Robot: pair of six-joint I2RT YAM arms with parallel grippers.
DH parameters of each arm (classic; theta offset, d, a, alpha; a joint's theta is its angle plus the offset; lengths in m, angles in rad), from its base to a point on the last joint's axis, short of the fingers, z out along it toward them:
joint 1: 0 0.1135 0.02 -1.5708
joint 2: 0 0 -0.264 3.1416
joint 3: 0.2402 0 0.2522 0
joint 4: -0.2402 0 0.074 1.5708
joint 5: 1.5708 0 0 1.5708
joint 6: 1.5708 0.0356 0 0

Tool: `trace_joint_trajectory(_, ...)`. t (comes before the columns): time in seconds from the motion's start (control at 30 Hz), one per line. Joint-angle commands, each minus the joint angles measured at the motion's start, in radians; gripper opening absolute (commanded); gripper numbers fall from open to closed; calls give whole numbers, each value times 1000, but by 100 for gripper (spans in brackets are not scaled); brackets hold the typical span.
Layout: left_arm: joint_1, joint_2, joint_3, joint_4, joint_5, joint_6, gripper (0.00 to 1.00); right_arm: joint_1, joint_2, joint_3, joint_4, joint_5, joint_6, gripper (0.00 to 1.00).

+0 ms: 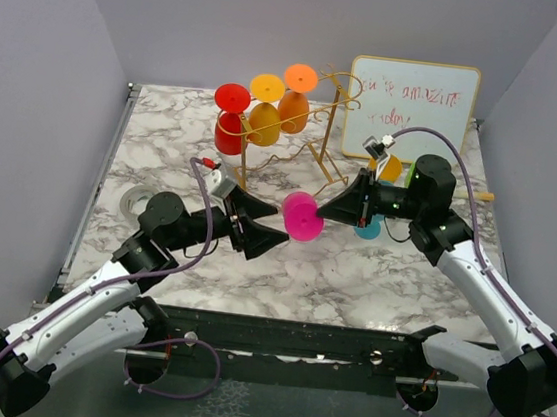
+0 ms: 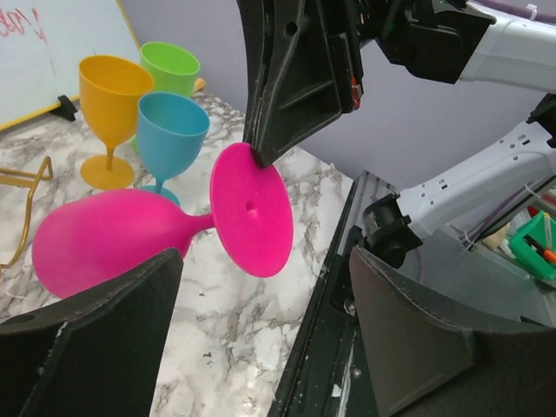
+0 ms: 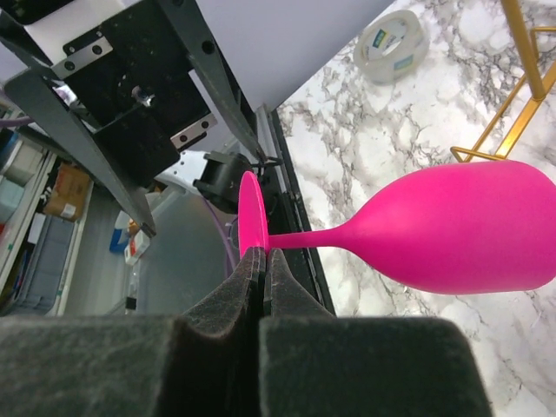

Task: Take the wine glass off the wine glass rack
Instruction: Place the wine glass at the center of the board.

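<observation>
A pink wine glass [image 1: 304, 217] hangs on its side above the marble table, away from the gold wire wine glass rack [image 1: 322, 151]. My right gripper [image 3: 263, 254] is shut on the rim of its round foot [image 3: 253, 217], and the bowl [image 3: 460, 228] points away to the back. My left gripper [image 2: 267, 259] is open, its wide black fingers [image 2: 95, 339] on either side just short of the foot [image 2: 252, 208], touching nothing. Red [image 1: 230, 123], yellow [image 1: 265, 116] and orange [image 1: 295, 105] glasses hang upside down on the rack.
A whiteboard [image 1: 411, 108] stands at the back right. Yellow [image 2: 111, 100], green [image 2: 169, 69] and blue [image 2: 172, 126] glasses stand upright near it, behind my right arm. A tape roll [image 1: 136, 202] lies at the table's left edge.
</observation>
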Motion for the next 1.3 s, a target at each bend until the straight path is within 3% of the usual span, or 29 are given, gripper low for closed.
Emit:
trace_joint_trajectory(0.0,4,36,-18,47,83,-67,75,22,-4,14,-9,75,-36,0)
trace_joint_trajectory(0.13,3,70,-21,46,107,-107,60,35,-6,9,-8,55,-42,1)
trace_joint_trajectory(0.3,2,91,-9,46,118,-132,57,36,5,46,-85,28,-124,1)
trace_joint_trajectory(0.43,2,79,-25,67,84,-133,43,39,2,44,-64,-1,-119,0)
trace_joint_trajectory(0.87,2,120,-21,97,144,-133,32,40,-30,40,26,-96,-72,1)
trace_joint_trajectory(1.07,2,127,-18,101,144,-130,14,42,-38,34,50,-113,-58,1)
trace_joint_trajectory(1.27,1,106,-20,108,122,-121,6,51,-37,17,65,-119,-48,0)
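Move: The left hand, still open, has the foot of the pink wine glass about 4 cm to its right, 1 cm ahead and 1 cm below. The right hand still pinches that foot, whose middle lies some 3 cm left of it, 1 cm back and 1 cm lower. The blue glass stands roughly 12 cm ahead, 17 cm right and 20 cm below the right hand; the rack's middle is about 32 cm ahead of the left hand, level sideways, 13 cm below. Down and to the right, some 3 cm in all, the left hand eases onto the left lower edge of the pink glass's foot, fingertips dipping about 10 degrees as its fingers close from wide to nearly shut, one in front of the foot and one behind. The right hand keeps its pinch on the opposite edge, sinks slightly, then draws back about 2 cm and rises, turning slightly counter-clockwise. ##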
